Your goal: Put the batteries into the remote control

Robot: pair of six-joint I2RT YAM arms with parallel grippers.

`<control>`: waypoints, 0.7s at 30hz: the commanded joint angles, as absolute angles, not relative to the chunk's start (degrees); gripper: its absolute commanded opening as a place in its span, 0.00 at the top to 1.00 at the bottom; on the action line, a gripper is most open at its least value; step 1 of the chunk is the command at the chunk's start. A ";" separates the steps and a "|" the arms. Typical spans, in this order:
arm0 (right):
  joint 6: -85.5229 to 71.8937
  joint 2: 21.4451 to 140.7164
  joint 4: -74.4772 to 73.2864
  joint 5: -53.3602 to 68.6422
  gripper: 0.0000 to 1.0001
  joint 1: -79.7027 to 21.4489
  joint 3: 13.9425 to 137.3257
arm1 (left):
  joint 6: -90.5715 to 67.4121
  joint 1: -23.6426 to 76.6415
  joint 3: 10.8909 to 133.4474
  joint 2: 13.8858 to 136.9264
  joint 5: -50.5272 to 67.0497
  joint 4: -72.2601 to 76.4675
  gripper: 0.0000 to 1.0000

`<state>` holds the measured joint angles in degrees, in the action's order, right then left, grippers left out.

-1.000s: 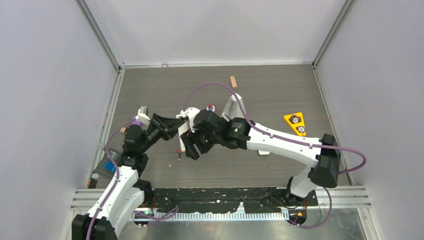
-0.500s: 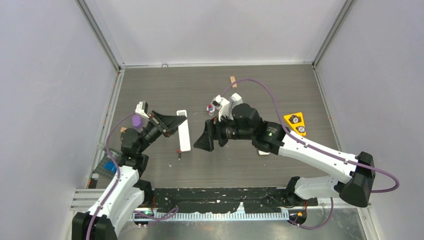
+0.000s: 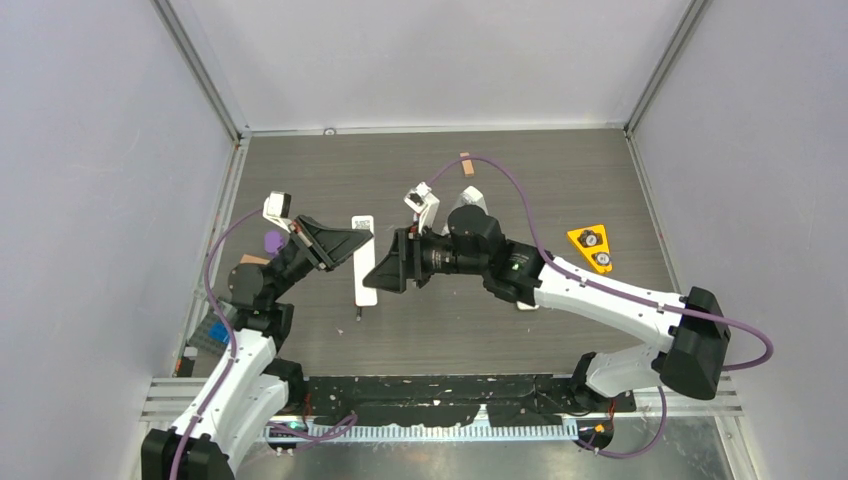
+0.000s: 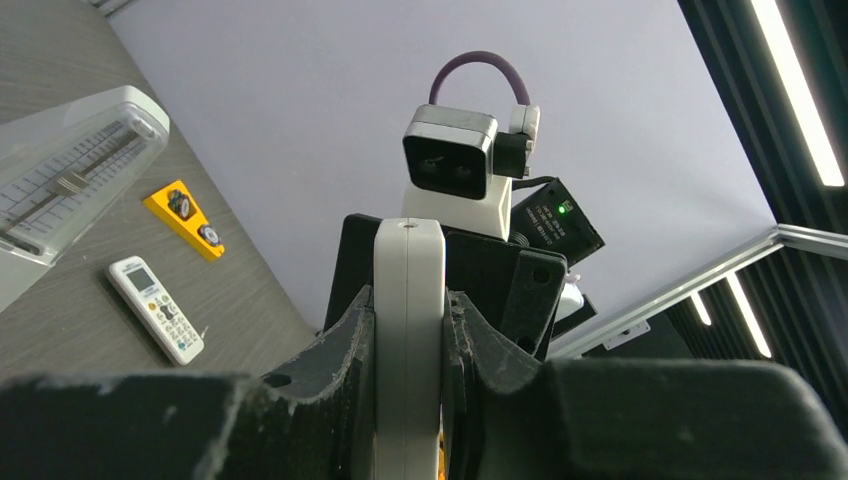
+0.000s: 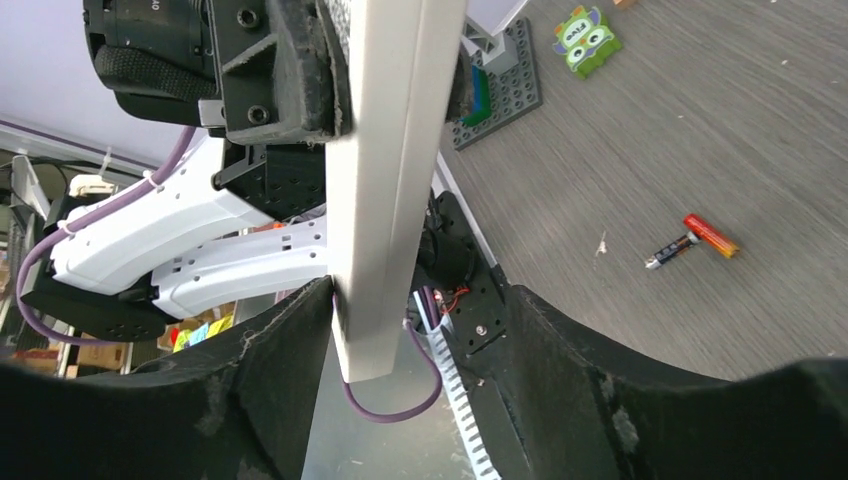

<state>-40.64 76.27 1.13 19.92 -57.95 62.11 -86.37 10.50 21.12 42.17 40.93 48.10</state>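
Observation:
The remote control point(image 3: 365, 285), a long white bar, is held off the table with my left gripper point(image 3: 350, 243) shut on its upper part. In the left wrist view both jaws press its sides point(image 4: 408, 330). My right gripper point(image 3: 378, 275) faces it from the right and stands open. In the right wrist view the remote's point(image 5: 390, 180) free end hangs between my right gripper's point(image 5: 415, 300) jaws, against the left finger point(image 5: 290, 330) and well clear of the other. The batteries point(image 5: 695, 240), one dark and one red-orange, lie on the table; one shows below the remote point(image 3: 358, 318).
A clear metronome point(image 4: 70, 170), a yellow triangle point(image 3: 592, 247) and a shorter buttoned remote point(image 4: 155, 308) lie to the right. A wooden block point(image 3: 466, 163) sits at the back. A green toy figure point(image 5: 585, 25) and a grey brick plate point(image 3: 210, 335) are at the left.
My right gripper pulled away to the right, then came back left until its jaws straddle the remote's free end. My left arm lifted and shifted the remote slightly.

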 commanded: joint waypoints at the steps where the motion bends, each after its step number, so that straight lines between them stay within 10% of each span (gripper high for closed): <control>1: -42.45 76.63 7.56 21.29 0.34 -58.84 64.29 | -86.66 10.72 23.55 41.54 42.18 52.37 1.00; 11: -46.78 77.97 12.76 23.35 0.76 -58.89 62.72 | -87.37 10.72 23.40 41.72 42.06 52.42 0.95; 21: -40.55 72.47 1.59 15.47 0.95 -57.75 65.69 | -79.40 10.65 27.54 38.74 42.45 35.11 0.11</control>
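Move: The remote control is still pinched near its far end by the left hand; its middle lies some 4 cm back from that hand and about level with it. From the right hand, open around the near end, the middle is about 4 cm ahead, 1 cm left and 1 cm up, and the left gripper some 8 cm ahead and 1 cm left. Below the right hand, the loose batteries lie about 3 cm ahead, 8 cm left and 28 cm down. The right hand, fingers pointing left, eases up and left by about 2 cm with a slight roll of some 5 degrees, closing its fingers from wide open until they pinch the near end of the remote control, then keeps that grip with only a small sag back. The left hand stays almost in place and keeps its pinch on the far end until the right has hold, then opens wide and lets the remote control go, its fingers still standing on either side of that end. ##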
